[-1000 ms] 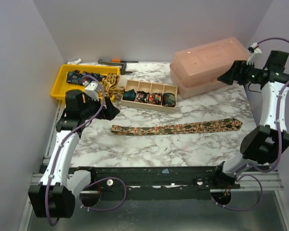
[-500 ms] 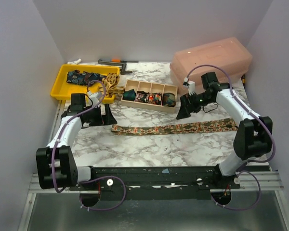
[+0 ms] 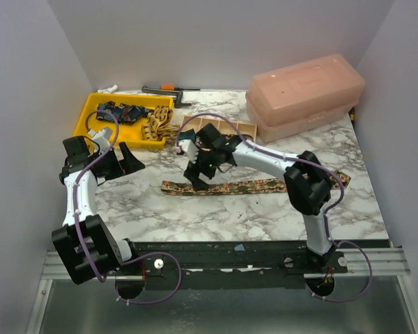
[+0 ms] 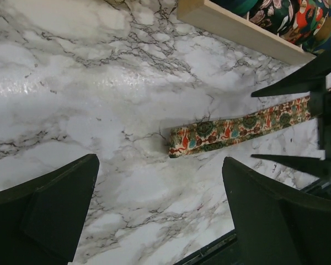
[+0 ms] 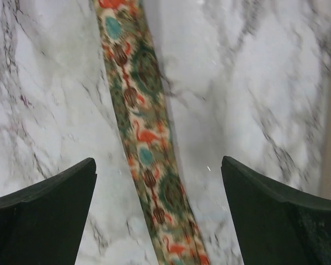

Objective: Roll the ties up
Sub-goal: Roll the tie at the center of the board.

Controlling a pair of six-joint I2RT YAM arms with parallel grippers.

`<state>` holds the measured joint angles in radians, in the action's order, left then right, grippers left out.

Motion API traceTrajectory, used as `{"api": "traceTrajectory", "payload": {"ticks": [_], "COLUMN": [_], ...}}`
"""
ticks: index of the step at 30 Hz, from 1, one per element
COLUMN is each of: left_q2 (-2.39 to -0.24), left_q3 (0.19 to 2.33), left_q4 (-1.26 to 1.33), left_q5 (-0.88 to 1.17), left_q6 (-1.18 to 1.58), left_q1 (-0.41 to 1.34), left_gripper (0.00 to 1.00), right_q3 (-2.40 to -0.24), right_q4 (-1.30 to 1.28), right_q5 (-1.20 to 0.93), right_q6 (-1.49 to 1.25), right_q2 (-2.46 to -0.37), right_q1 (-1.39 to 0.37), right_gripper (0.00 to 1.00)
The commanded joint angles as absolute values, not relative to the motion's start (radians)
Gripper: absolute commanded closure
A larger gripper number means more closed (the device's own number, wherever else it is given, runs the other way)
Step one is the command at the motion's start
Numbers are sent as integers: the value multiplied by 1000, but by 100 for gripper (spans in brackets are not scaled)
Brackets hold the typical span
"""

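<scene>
A long flamingo-patterned tie (image 3: 265,185) lies flat across the marble table, its narrow end at the left (image 4: 179,142). My right gripper (image 3: 197,177) hovers over that left part, open, with the tie (image 5: 146,138) running between its fingers (image 5: 55,199) and untouched. My left gripper (image 3: 129,161) is open a little left of the tie's end, over bare marble; in its wrist view the gripper (image 4: 160,165) holds nothing. Rolled ties (image 4: 287,14) sit in a wooden divided box (image 3: 247,129). A dark blue tie (image 3: 122,111) and a tan tie (image 3: 157,124) lie in a yellow tray (image 3: 83,125).
A pink lidded plastic box (image 3: 303,94) stands at the back right. Small tools (image 3: 164,89) lie along the back wall behind the tray. Grey walls close in the left, right and back. A black rail (image 3: 230,254) runs along the near edge.
My right arm swung from beside the pink box across to the tie's left part. The left gripper drew back to the left, away from the tie's end. Both stayed open.
</scene>
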<state>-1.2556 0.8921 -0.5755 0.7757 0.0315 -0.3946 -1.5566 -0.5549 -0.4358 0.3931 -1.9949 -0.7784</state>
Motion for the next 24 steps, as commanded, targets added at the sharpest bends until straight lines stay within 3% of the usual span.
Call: {"api": "traceTrajectory", "payload": {"ticks": [1, 9, 11, 17, 24], "left_q2": [-1184, -1179, -1191, -1214, -1230], "left_q3": [857, 840, 838, 845, 816], "left_q4": [-588, -582, -569, -542, -530], "left_q5": [787, 776, 780, 788, 802], "left_q6": [84, 94, 116, 165, 208], "left_q1": [-427, -443, -445, -449, -449], "left_gripper": [3, 3, 3, 4, 5], "right_q3": [-1649, -1657, -1627, -1515, -1450], "right_q4": [-496, -444, -424, -331, -265], "right_q5": [-391, -284, -244, -146, -99], "right_q6": [390, 442, 474, 528, 567], "right_q2": [-2126, -2221, -2231, -2221, -2172], "right_q1": [-869, -939, -956, -987, -1031], "right_gripper": [5, 12, 17, 49, 63]}}
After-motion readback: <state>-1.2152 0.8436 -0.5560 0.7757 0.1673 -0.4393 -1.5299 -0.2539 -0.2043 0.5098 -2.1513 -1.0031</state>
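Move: The tie lies stretched crosswise on the board. Its left end is about 13 cm to the right hand's left, some 2 cm nearer the base and about 6 cm lower. The wooden box of rolled ties has its middle roughly 14 cm ahead of that hand and 5 cm to its right. From the left hand, the tie's left end is about 10 cm to the right, 2 cm back and 12 cm down. Leftward along the tie and down, the open right hand travels some 8 cm towards the left end while sinking about 6 cm to the board, easing back slightly. Once low, it closes from almost wide to well under half open, tilting its fingertips up and forward by some 15 degrees, and takes the tie between the tips a little short of its end. ##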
